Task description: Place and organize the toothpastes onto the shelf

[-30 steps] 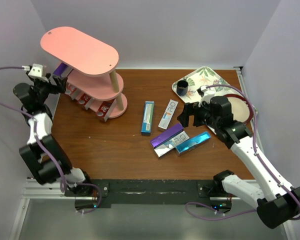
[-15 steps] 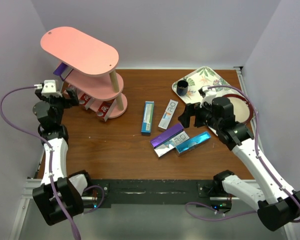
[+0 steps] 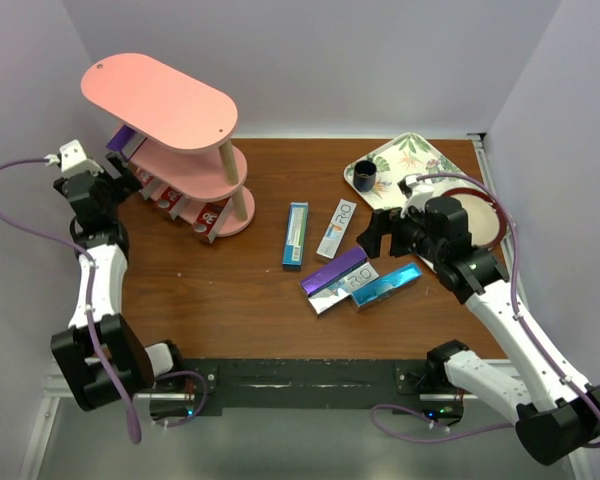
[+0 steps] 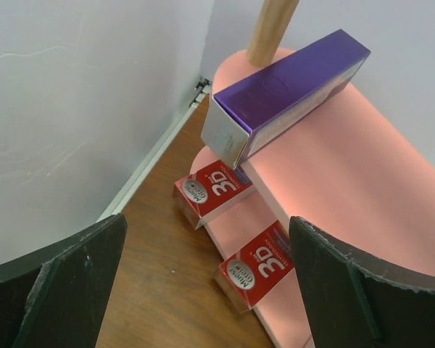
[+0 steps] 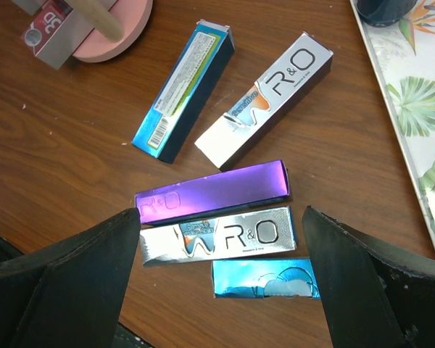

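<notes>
The pink shelf (image 3: pixel 160 100) stands at the far left of the table. A purple toothpaste carton (image 4: pixel 290 87) lies on its middle board (image 4: pixel 362 167), one end sticking out past the edge. Three red cartons (image 4: pixel 214 190) (image 4: pixel 261 264) lie on the bottom board. My left gripper (image 4: pixel 210 290) (image 3: pixel 118 178) is open and empty, just left of the shelf. On the table lie a teal carton (image 5: pixel 185 87), a silver one (image 5: pixel 264 98), a purple one (image 5: pixel 214 192), another silver one (image 5: pixel 217 235) and a blue one (image 5: pixel 264 279). My right gripper (image 5: pixel 221 283) hangs open above those last three.
A leaf-patterned tray (image 3: pixel 420 155) at the back right holds a dark cup (image 3: pixel 365 177). A round dish with a dark red rim (image 3: pixel 492 222) sits partly under my right arm. The left wall runs close beside the shelf and my left arm.
My left gripper has opened wider and drawn back from the purple carton, which stays on the middle board. My right gripper has stayed where it was.
</notes>
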Controlling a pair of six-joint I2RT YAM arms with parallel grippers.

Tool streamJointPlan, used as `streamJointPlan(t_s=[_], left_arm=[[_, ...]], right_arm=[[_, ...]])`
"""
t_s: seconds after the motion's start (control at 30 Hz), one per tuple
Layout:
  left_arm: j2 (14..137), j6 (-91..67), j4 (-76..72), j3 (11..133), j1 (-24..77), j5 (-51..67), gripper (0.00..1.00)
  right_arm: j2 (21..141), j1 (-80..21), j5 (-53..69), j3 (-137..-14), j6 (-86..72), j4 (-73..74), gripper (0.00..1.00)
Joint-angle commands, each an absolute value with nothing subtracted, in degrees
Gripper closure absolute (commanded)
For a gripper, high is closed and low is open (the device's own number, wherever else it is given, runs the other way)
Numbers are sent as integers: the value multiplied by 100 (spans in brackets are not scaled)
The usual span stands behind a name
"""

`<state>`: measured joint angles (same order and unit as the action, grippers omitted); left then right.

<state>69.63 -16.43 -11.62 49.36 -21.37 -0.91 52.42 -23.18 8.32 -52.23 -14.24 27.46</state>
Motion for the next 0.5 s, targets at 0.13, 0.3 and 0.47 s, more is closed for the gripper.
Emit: streamJointPlan(t_s=[0.13,0.3,0.47], left_arm=[[7839,-1802,-1002,6046,-2206,-220,0],[8235,-1749,-879,6450,-2224,-290,1],[8586,-1679,-712,6802,-2232,-281,1]], right_arm=[[4966,-2294,747,-5282,-1362,2839,1],[4983,-2285,747,-5326,-1354,2883,1],[4966,-2285,712,-5309,-1354,2865,1]])
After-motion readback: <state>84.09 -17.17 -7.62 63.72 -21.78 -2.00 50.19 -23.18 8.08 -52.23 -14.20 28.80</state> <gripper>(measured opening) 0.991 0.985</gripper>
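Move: The purple toothpaste box on the middle shelf has its middle about 15 cm ahead of the left gripper, 7 cm to the right and 2 cm below. The left red toothpaste, one shelf down, sits roughly 14 cm ahead, 5 cm right and 14 cm below; the next red one is some 10 cm ahead, 12 cm right and equally low. From the right gripper, the purple box is about 28 cm ahead and 50 cm left, near level. Bring the open left gripper about 5 cm forward, drifting some 3 cm left on the way, along the left end of the shelf towards the purple box's outward-facing end. Keep the height nearly constant, tip the fingers down only slightly, and leave them wide open, still short of the box. ##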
